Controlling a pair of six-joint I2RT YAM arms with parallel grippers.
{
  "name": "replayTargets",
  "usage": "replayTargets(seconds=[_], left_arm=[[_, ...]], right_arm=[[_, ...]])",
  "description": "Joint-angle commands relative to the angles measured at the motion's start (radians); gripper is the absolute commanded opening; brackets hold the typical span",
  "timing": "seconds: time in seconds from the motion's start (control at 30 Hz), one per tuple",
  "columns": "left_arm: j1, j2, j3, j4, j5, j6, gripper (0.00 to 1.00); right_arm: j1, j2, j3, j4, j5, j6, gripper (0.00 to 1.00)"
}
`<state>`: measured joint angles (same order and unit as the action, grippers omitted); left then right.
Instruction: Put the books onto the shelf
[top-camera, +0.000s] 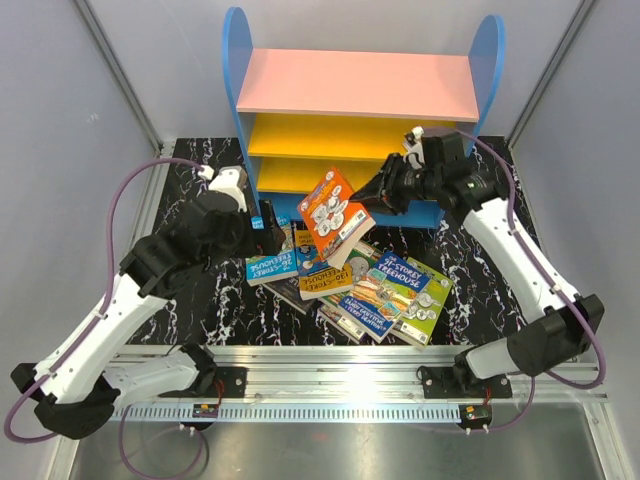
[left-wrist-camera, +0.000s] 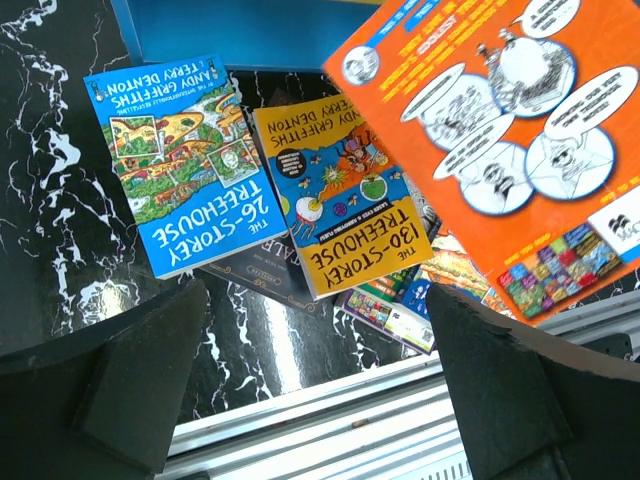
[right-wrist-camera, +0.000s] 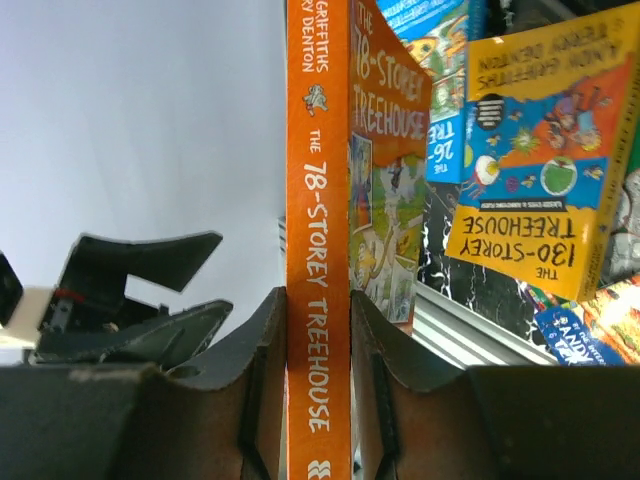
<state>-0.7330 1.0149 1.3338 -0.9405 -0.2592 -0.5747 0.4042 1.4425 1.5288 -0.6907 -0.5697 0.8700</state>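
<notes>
The shelf (top-camera: 355, 85) stands at the back, with blue sides, a pink top and yellow boards. My right gripper (top-camera: 378, 195) (right-wrist-camera: 318, 315) is shut on the spine of an orange "78-Storey Treehouse" book (top-camera: 335, 213) (right-wrist-camera: 318, 180), holding it tilted in the air in front of the shelf's lower board. Its back cover fills the upper right of the left wrist view (left-wrist-camera: 500, 130). Other books (top-camera: 385, 290) lie in a loose pile on the table, among them a blue one (left-wrist-camera: 180, 160), a yellow one (left-wrist-camera: 345, 190) and a dark one (left-wrist-camera: 255, 262). My left gripper (top-camera: 265, 225) (left-wrist-camera: 315, 292) hangs open over the pile's left edge, holding nothing.
The black marbled table (top-camera: 190, 290) ends at a metal rail (top-camera: 330, 355) along its near edge. The shelf's blue base (left-wrist-camera: 250, 25) is just beyond the blue book. Grey walls close in on both sides.
</notes>
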Motion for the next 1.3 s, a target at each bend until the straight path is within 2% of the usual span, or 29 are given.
replayTargets(seconds=[0.0,0.2,0.33,0.63,0.8,0.93,1.07,1.27], left_arm=[[0.0,-0.015,-0.021,0.063,0.02,-0.011,0.99],[0.001,0.019,-0.001,0.078,0.057,0.007,0.99],[0.0,0.039,0.002,0.089,0.075,0.019,0.99],[0.001,0.068,0.002,0.097,0.109,0.038,0.99],[0.0,0.117,0.022,0.135,0.159,0.039,0.99],[0.0,0.175,0.042,0.186,0.198,0.035,0.99],[-0.011,0.289,0.114,0.223,0.218,0.032,0.99],[-0.039,0.533,0.332,0.213,0.224,0.033,0.99]], right_arm=[[-0.089,-0.169,-0.034,0.334,-0.068,0.156,0.0],[-0.296,-0.252,-0.174,0.566,-0.162,0.322,0.0],[-0.442,-0.309,-0.252,0.597,-0.177,0.394,0.0],[-0.522,-0.341,-0.347,0.534,-0.096,0.415,0.0],[-0.579,-0.318,-0.415,0.612,-0.076,0.489,0.0],[-0.625,-0.268,-0.397,0.606,-0.064,0.5,0.0],[-0.648,-0.225,-0.357,0.599,-0.048,0.492,0.0],[-0.67,-0.151,-0.305,0.582,-0.055,0.472,0.0]])
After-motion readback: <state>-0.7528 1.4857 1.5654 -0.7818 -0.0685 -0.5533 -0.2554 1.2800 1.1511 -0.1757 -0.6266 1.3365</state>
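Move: The right hand already holds the 78-Storey book by its spine; the right end of the shelf's top bay lies about 15 cm ahead, 15 cm right and nearly level. The blue right side panel is about 15 cm ahead and 23 cm right, the 130-Storey book 6 cm back, 11 cm left, 25 cm below. From the open left hand, that book is 2 cm ahead, 14 cm right, 22 cm down; the 26-Storey book is 4 cm ahead, 1 cm right, equally low. Keep the right grip on the 78-Storey book and sweep it some 22 cm right, first rising about 8 cm, then sinking nearly as much while going forward 10 cm in all, turning clockwise about 45 degrees and rolling it flat into the top bay's mouth. Bring the open left gripper right about 12 cm, forward and slightly down, over the 130-Storey book. ##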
